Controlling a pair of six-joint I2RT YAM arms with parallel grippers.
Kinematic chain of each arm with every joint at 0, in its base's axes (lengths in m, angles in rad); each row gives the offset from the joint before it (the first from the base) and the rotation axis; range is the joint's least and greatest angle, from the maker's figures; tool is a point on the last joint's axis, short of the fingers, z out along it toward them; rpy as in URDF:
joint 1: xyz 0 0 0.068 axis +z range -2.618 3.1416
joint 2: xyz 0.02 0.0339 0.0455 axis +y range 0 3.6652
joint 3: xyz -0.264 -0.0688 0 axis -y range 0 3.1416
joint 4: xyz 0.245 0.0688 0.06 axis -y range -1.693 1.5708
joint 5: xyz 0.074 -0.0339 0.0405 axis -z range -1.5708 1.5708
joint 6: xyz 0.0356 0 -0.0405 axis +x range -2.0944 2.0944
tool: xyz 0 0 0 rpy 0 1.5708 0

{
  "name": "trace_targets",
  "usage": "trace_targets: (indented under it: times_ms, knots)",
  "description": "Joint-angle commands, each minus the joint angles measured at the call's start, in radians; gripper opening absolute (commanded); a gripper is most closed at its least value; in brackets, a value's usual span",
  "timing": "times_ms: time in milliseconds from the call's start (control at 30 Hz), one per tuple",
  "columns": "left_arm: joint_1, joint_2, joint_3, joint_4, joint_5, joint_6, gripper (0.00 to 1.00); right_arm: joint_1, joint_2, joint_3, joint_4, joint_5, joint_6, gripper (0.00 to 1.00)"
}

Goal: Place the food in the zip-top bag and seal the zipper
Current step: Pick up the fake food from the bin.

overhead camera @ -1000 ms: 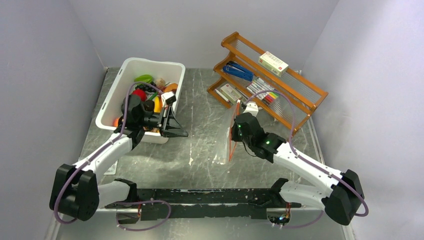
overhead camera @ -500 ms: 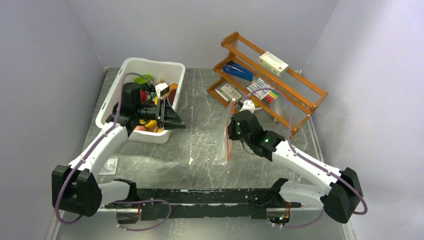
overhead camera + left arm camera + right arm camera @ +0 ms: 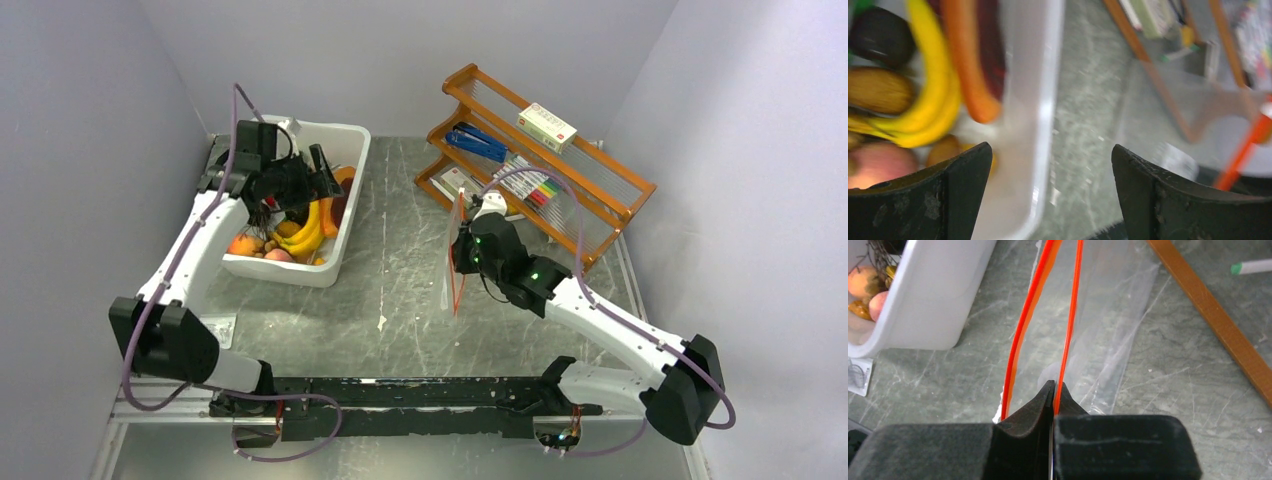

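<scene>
The food lies in a white bin [image 3: 335, 262]: a yellow banana bunch [image 3: 306, 236], an orange-rimmed slab [image 3: 972, 65] and round orange and red fruits [image 3: 245, 243]. My left gripper [image 3: 316, 178] hangs open over the bin's right side with nothing between its fingers [image 3: 1050, 147]. My right gripper [image 3: 462, 250] is shut on one lip of the zip-top bag [image 3: 450, 285] and holds it upright above the table. The zipper [image 3: 1064, 335] is open; its other orange-red lip [image 3: 1020, 335] stands apart to the left.
A wooden rack [image 3: 560, 170] with boxes, pens and blue tools stands at the back right, close behind the bag. The bin's white wall [image 3: 923, 315] is left of the bag. A small paper [image 3: 220, 330] lies by the left arm's base.
My left gripper rose from the bin's near right corner, moved farther back over the bin and opened. My right gripper lifted the bag slightly and shifted it a little left.
</scene>
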Motion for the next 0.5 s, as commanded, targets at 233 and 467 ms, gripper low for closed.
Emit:
trace_targets:
  times_ms: [233,467]
  knots:
    - [0.025,0.259,0.117,0.037,-0.326,0.082,0.58,-0.004,-0.022,0.023,0.043,-0.011,-0.06,0.0]
    - [0.024,0.392,0.169,0.078,-0.235,0.097,0.57,-0.004,-0.021,0.017,0.027,-0.033,-0.036,0.0]
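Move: The orange-rimmed papaya slice stands in the bin about 10 cm ahead of the left hand, 4 cm to its left and 18 cm below. The bananas lie about 6 cm left of the slice and 4 cm nearer, the dark avocado 9 cm left of it and almost level, the small yellow fruit 3 cm left of it and 13 cm nearer. From the right hand the slice is roughly 15 cm ahead, 26 cm left and 12 cm down. The right hand keeps its shut pinch on the bag by the orange zipper, edging up about 1 cm, while the empty left hand first sweeps forward and left over the bin, then sinks nearly straight down towards the papaya slice, some 9 cm lower and 7 cm farther forward overall. Its fingers narrow from wide open to a bit over half and swing about 20 degrees to point more steeply down. ##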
